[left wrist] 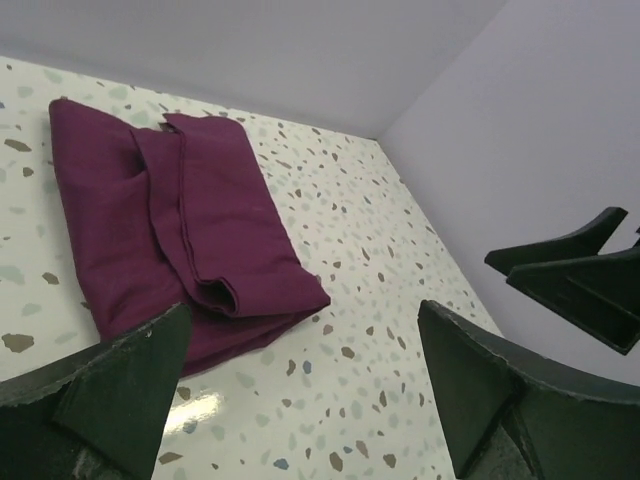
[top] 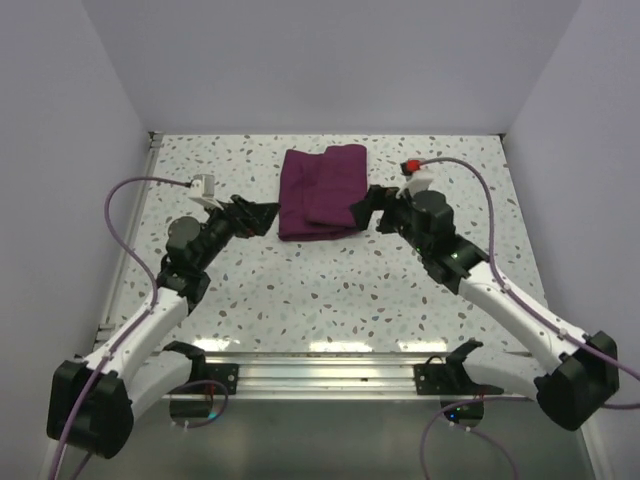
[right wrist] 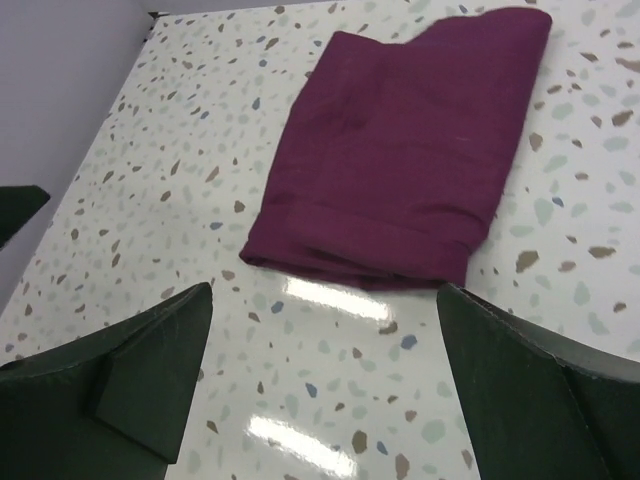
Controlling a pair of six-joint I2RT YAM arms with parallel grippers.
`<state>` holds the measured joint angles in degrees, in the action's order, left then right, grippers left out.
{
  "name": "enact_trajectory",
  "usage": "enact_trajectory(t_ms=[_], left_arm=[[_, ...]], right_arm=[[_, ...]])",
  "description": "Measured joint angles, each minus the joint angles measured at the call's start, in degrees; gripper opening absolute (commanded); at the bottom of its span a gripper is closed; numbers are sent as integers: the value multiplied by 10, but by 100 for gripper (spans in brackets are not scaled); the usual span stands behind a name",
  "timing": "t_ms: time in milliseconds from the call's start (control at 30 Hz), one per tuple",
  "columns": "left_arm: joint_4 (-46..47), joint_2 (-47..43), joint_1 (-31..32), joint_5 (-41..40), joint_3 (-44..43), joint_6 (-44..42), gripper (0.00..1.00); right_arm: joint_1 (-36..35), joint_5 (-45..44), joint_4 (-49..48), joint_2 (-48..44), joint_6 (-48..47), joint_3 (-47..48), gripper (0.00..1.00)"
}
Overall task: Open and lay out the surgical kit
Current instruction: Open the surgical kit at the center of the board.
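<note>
The surgical kit [top: 322, 192] is a folded dark magenta cloth bundle lying flat on the speckled table [top: 300, 290], toward the back middle. Its contents are hidden inside the folds. My left gripper [top: 262, 215] hovers open just left of the bundle's near-left corner, touching nothing. My right gripper [top: 368, 208] is open at the bundle's near-right edge, also empty. The left wrist view has the cloth [left wrist: 170, 230] ahead and left of the wide-apart jaws [left wrist: 305, 330], with the right gripper's fingers [left wrist: 570, 270] beyond. The right wrist view has the cloth [right wrist: 400, 170] just ahead of the open jaws [right wrist: 325, 300].
White walls close the table in at the left, back and right. A metal rail [top: 320, 365] runs along the near edge between the arm bases. Purple cables [top: 125, 195] loop from each arm. A dark fingertip [right wrist: 20, 205] of the other gripper shows at the right wrist view's left edge.
</note>
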<state>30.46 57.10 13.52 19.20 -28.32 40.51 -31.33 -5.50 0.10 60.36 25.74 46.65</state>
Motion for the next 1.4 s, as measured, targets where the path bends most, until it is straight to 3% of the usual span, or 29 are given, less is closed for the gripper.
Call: enact_trajectory(t_ms=[100, 200, 300, 567, 733, 833, 867, 967, 1400], left_arm=[[-94, -48, 51, -119, -44, -35, 100], [-172, -92, 57, -222, -67, -49, 100], [-242, -126, 56, -283, -63, -52, 100], [-357, -179, 56, -315, -6, -39, 100], [-389, -192, 56, -319, 0, -35, 100], [-390, -193, 56, -319, 1, -32, 100], [-390, -192, 56, -319, 1, -31, 100], [-390, -189, 56, -319, 2, -26, 100], [-388, -166, 56, -322, 18, -21, 100]], right_arm=[[-57, -54, 39, 100, -23, 117, 98], [-103, -114, 71, 229, -40, 241, 98], [-130, -151, 95, 329, -50, 303, 98], [-151, -216, 195, 562, -63, 473, 96], [-161, -239, 218, 621, -65, 517, 90], [-164, -251, 232, 646, -66, 533, 69], [-164, -254, 237, 651, -66, 538, 48], [-164, -263, 252, 671, -70, 554, 0], [-149, -347, 278, 662, -80, 611, 0]])
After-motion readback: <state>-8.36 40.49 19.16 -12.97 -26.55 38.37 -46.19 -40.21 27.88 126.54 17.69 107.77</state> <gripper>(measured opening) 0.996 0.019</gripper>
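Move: The near, left-hand part of the surgical kit's folded top flap lies about 10 cm ahead of the right hand, 15 cm to its left and 18 cm below. The kit's middle is some 7 cm farther out than that and 3 cm to the right of it. The left gripper hangs about level, roughly 23 cm to the right hand's left; from the left hand the flap is about 10 cm ahead, 9 cm right, 18 cm below. Right hand goes left, forward and 18 cm down, pinches the kit's flap, lifts 5 cm; left hand withdraws. ##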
